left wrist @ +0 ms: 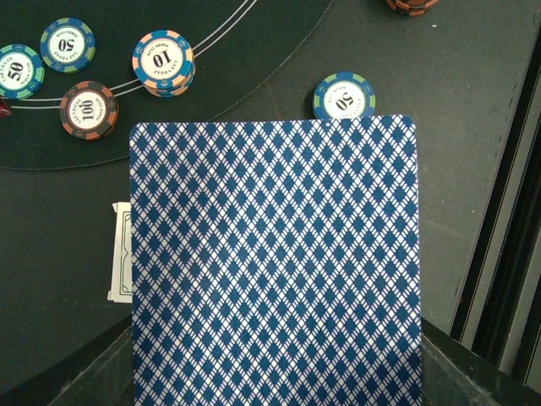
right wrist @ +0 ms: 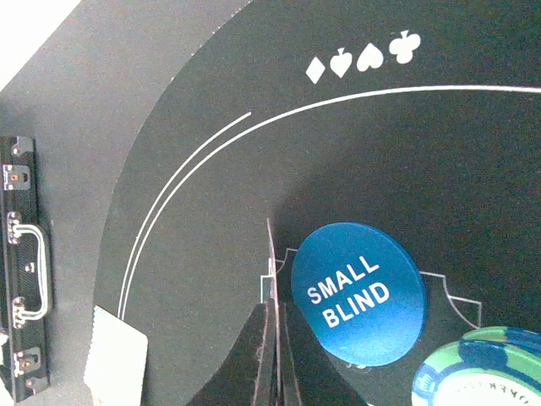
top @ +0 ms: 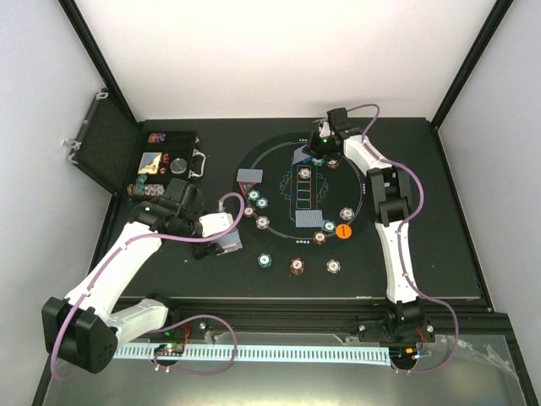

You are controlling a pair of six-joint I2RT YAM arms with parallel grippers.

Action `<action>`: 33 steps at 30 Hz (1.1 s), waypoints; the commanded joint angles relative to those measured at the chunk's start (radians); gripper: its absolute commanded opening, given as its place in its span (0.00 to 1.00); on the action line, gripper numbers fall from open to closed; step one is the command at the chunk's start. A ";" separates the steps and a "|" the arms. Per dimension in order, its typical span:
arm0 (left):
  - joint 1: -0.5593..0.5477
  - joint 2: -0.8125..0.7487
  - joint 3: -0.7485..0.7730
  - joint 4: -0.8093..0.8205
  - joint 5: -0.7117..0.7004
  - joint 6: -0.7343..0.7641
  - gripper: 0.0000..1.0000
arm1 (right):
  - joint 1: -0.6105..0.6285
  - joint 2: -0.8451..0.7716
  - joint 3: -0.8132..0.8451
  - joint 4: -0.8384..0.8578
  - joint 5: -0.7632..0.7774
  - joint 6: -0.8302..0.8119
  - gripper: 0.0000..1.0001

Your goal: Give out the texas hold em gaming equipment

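Note:
My left gripper point(top: 225, 242) hovers over the near left rim of the round black mat point(top: 279, 245), shut on blue diamond-backed playing cards point(left wrist: 275, 262) that fill the left wrist view and hide its fingers. One white card edge point(left wrist: 122, 251) sticks out at the left of the stack. Striped poker chips point(left wrist: 163, 61) lie on the mat beyond, and another chip point(left wrist: 344, 96) peeks over the cards' top edge. At the far side of the mat my right gripper point(right wrist: 275, 309) is shut on a thin card point(right wrist: 271, 262) seen edge-on, just left of the blue SMALL BLIND button point(right wrist: 357, 292).
The black hinged case point(top: 114, 152) stands open at the far left, its metal handle point(right wrist: 25, 271) visible. Face-down cards point(top: 304, 188) sit at the mat's near and far sides, one more card point(top: 250, 177) to their left. The orange button point(top: 344, 230) and several chips point(top: 297, 266) ring the near side.

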 commanded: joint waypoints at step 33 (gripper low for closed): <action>0.005 -0.022 0.021 -0.014 0.013 -0.008 0.01 | -0.022 -0.227 -0.066 -0.096 0.159 -0.121 0.55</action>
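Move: The right hand holds a single card just over the far end of the mat. The small blind button it is meant to cover lies roughly 1 cm to its left, 2 cm back and 4 cm below. Beside the button, the green chips sit about 3 cm back and 3 cm right of the hand, and the orange chips some 4 cm back and 7 cm right. From the left hand, which still holds the deck, the button is about 29 cm ahead, 28 cm right and 11 cm below. Almost motionless at first, the right hand keeps the card pinched low over the small blind button, easing back by barely half a centimetre. Its fingers then open to about half and let go of the card, and the hand draws off to the right by about 2 cm while lifting some 1.5 cm. ##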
